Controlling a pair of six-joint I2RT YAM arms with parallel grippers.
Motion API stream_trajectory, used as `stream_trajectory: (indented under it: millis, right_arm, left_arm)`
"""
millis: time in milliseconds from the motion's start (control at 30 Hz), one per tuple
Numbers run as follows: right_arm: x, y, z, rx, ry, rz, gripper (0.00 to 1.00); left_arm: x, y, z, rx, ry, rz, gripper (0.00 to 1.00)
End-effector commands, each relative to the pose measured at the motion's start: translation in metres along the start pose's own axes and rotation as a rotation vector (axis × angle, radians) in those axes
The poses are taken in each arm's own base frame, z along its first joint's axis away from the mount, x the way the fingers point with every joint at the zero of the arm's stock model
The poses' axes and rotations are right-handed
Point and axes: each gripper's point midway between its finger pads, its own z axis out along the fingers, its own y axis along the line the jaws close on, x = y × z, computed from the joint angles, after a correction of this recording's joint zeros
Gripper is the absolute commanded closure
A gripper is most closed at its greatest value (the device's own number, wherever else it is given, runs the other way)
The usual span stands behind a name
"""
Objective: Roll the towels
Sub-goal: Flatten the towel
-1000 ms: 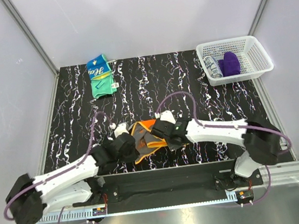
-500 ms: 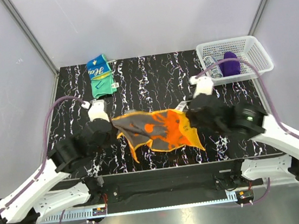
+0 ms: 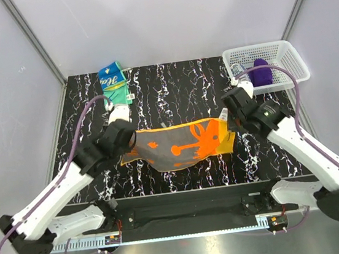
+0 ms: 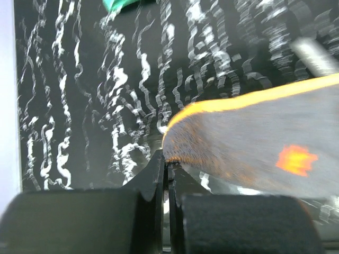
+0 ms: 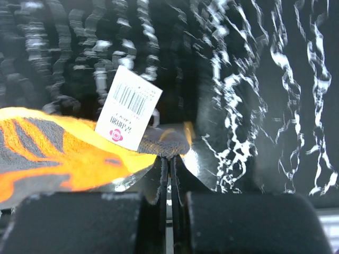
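Observation:
The grey towel (image 3: 184, 145) with orange marks hangs spread out between my two grippers, just above the black marbled table (image 3: 172, 95). My left gripper (image 3: 134, 140) is shut on its left corner, and the left wrist view shows that grey-orange corner (image 4: 212, 137) pinched at the tips (image 4: 167, 161). My right gripper (image 3: 227, 127) is shut on the right corner (image 5: 167, 142), beside a white barcode tag (image 5: 128, 108). The teal, blue and yellow towel (image 3: 113, 84) lies folded at the back left, far from the right gripper; its green edge (image 4: 119, 4) shows in the left wrist view.
A white lattice basket (image 3: 289, 56) stands at the back right and holds a purple cloth (image 3: 260, 72) and a patterned one. Grey walls close in the table on three sides. The arm bases sit at the near edge.
Both grippers have moved apart and away from the near edge. The grey towel, bunched a second ago, is now drawn out wide between them.

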Motion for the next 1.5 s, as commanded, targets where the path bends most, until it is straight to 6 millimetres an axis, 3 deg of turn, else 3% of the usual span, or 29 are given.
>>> stream_trajectory:
  millis: [0,233,300,367,433,567,767,800,833,867,900,933,967,1033,1067,1100,1167,1200,1267,1300,1333,1400,1433,1467]
  right_arm:
    - [-0.011,0.007,0.025,-0.102,0.044,0.067,1.00]
    - [-0.007,0.035,0.108,-0.120,0.171,0.048,1.00]
    - [-0.010,0.041,0.123,-0.116,0.180,0.051,1.00]
    - [-0.011,0.043,0.147,-0.089,0.199,0.051,1.00]
    - [-0.010,0.037,0.171,-0.052,0.219,0.066,1.00]
    - [-0.031,0.022,0.200,-0.003,0.194,0.105,1.00]
    - [-0.050,-0.002,0.236,0.083,0.190,0.140,1.00]
    - [-0.051,-0.005,0.241,0.091,0.196,0.141,1.00]
    - [-0.053,-0.002,0.248,0.084,0.204,0.141,1.00]
    - [-0.054,-0.003,0.252,0.086,0.213,0.134,0.94]
    - [-0.054,-0.004,0.255,0.091,0.220,0.132,0.85]
    - [-0.052,-0.005,0.261,0.104,0.237,0.128,0.70]
    - [-0.052,-0.006,0.262,0.114,0.242,0.124,0.36]
    - [-0.053,-0.009,0.259,0.132,0.243,0.122,0.22]
    - [-0.055,-0.010,0.255,0.134,0.234,0.127,0.15]
    - [-0.064,-0.011,0.245,0.128,0.205,0.134,0.15]
    - [-0.061,-0.017,0.235,0.145,0.200,0.137,0.14]
    - [-0.067,-0.018,0.221,0.139,0.174,0.142,0.13]
    - [-0.057,-0.023,0.209,0.147,0.182,0.152,0.13]
    - [-0.064,-0.023,0.193,0.127,0.143,0.167,0.13]
    - [-0.044,-0.025,0.191,0.120,0.180,0.179,0.13]
    - [-0.042,-0.024,0.175,0.079,0.151,0.206,0.13]
    - [-0.016,-0.023,0.176,0.058,0.204,0.204,0.12]
    - [-0.008,-0.022,0.174,0.041,0.214,0.205,0.12]
  left_arm:
    - [0.005,-0.008,0.039,0.033,0.072,0.057,1.00]
    - [0.029,-0.008,0.123,0.025,0.285,0.061,0.96]
    - [0.035,-0.011,0.150,0.012,0.354,0.075,0.96]
    - [0.035,-0.007,0.166,0.010,0.402,0.033,0.96]
    - [0.027,-0.007,0.187,-0.002,0.403,0.022,0.97]
    - [0.011,-0.001,0.216,-0.029,0.409,0.004,0.96]
    - [0.011,0.019,0.251,-0.116,0.435,0.033,0.93]
    - [0.020,0.024,0.260,-0.121,0.465,0.028,0.92]
    - [0.021,0.024,0.264,-0.114,0.475,0.012,0.82]
    - [0.019,0.028,0.267,-0.121,0.487,-0.001,0.74]
    - [0.024,0.032,0.271,-0.132,0.506,-0.012,0.60]
    - [0.025,0.035,0.271,-0.156,0.508,-0.036,0.38]
    - [0.025,0.038,0.269,-0.174,0.508,-0.044,0.30]
    - [0.012,0.043,0.257,-0.198,0.454,-0.084,0.01]
    - [0.004,0.048,0.245,-0.211,0.413,-0.106,0.01]
    - [0.000,0.055,0.238,-0.242,0.387,-0.116,0.01]
    - [-0.011,0.063,0.215,-0.271,0.333,-0.173,0.01]
    - [-0.013,0.063,0.207,-0.265,0.316,-0.198,0.01]
    - [-0.010,0.060,0.188,-0.239,0.276,-0.277,0.01]
    - [-0.005,0.050,0.183,-0.180,0.276,-0.306,0.01]
    - [0.000,0.045,0.178,-0.160,0.272,-0.353,0.01]
    - [0.023,0.031,0.167,-0.086,0.279,-0.404,0.01]
    - [0.032,0.026,0.165,-0.076,0.281,-0.462,0.01]
    - [0.047,0.021,0.161,-0.044,0.268,-0.495,0.01]
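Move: On the bare table ahead lies the spot for the held towel's far edge: its left corner belongs about 20 cm ahead, 3 cm left and 19 cm below the left hand, its right corner some 22 cm ahead, 1 cm right and 17 cm below the right hand. The blue-green towel lies roughly 34 cm ahead, 6 cm left and 20 cm below the left hand. The white basket stands about 31 cm ahead, 21 cm right and 13 cm below the right hand. Swinging forward and down together, both hands, still pinching the far corners, carry the towel about 20 cm out and lay its far edge on the table, fingers tipping further down (left nearly 30 degrees, right about 15). Both grippers then open wide, letting go, and back off some 7 cm while rising, the left also turning counter-clockwise. ##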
